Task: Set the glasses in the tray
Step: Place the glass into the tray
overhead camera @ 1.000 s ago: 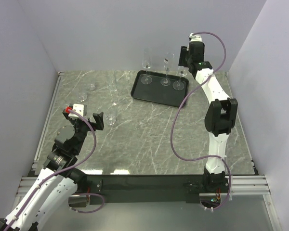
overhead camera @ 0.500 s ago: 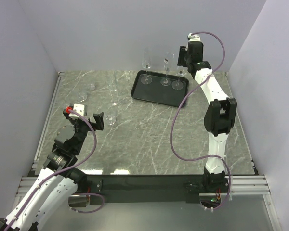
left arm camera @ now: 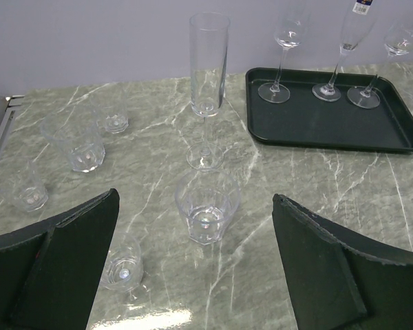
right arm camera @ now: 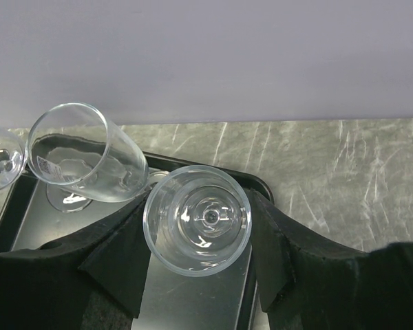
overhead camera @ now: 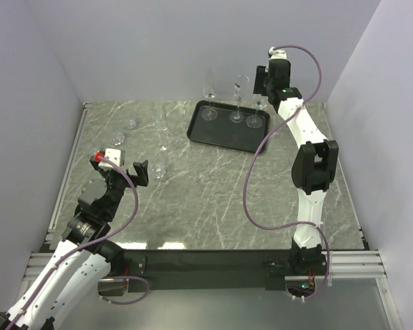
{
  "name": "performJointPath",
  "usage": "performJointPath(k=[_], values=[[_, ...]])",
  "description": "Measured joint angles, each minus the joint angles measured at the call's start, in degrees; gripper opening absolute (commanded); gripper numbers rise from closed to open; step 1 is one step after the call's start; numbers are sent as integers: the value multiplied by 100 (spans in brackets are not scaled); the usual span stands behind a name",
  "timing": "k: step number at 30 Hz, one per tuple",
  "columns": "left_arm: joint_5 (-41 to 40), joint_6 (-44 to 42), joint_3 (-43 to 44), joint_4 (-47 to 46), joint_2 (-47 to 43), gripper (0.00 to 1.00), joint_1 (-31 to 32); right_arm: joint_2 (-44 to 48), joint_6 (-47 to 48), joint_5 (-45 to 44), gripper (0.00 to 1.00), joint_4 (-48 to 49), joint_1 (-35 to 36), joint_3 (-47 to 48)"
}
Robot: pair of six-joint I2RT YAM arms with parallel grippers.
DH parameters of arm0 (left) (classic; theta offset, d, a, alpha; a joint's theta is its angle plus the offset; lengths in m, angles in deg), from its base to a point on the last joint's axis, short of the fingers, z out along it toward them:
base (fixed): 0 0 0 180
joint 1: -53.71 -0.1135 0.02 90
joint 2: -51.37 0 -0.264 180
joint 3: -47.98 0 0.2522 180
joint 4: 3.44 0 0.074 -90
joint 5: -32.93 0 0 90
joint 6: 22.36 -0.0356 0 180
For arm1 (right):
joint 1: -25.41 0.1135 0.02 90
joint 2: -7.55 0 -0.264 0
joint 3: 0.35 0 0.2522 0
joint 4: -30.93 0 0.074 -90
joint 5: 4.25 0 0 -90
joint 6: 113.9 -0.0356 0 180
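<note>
The black tray lies at the back of the table with three stemmed glasses standing in it. My right gripper is over the tray's right end, its fingers against both sides of the bowl of a wine glass, which I see from above. A second stemmed glass stands just left of it. My left gripper hovers open near the table's left front, with nothing between its fingers. Just ahead of it stands a short tumbler, and behind that a tall flute.
Several more clear glasses stand on the marble left of the tray: a faceted tumbler, a small one, another small one and a tiny glass by my left finger. The back wall rises close behind the tray.
The right wrist has edged very slightly left at the tray's right end. The left arm has not moved.
</note>
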Motion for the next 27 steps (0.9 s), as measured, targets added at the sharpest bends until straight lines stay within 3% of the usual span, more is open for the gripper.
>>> performJointPath(k=[10, 20, 27], values=[[0, 0, 0, 2, 0, 99, 0, 0, 13, 0, 69, 190, 0, 13], [0, -2, -2, 2, -7, 100, 0, 44, 127, 92, 87, 190, 0, 11], [0, 0, -9, 4, -66, 99, 0, 793, 483, 439, 89, 205, 0, -470]])
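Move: The right hand still has the stemmed glass between its fingers near the rim, its middle some 6 cm straight below the hand, its foot already on the tray by the far right corner. The flute stands about 7 cm left of that glass and 2 cm farther out, the other wine glass roughly 18 cm left and 4 cm farther. The tray's middle lies about 10 cm left and 3 cm back. From the left hand, the held glass is some 35 cm ahead and 40 cm right. Barely shifting at first, about 1 cm up, the right hand spreads its fingers from around the glass to nearly wide open and lets it go. It then speeds upward and somewhat back, ending some 5 cm higher and 2 to 3 cm nearer the base, drawing off the rim while the wrist tips up and turns slightly counter-clockwise, about 5 degrees each. ##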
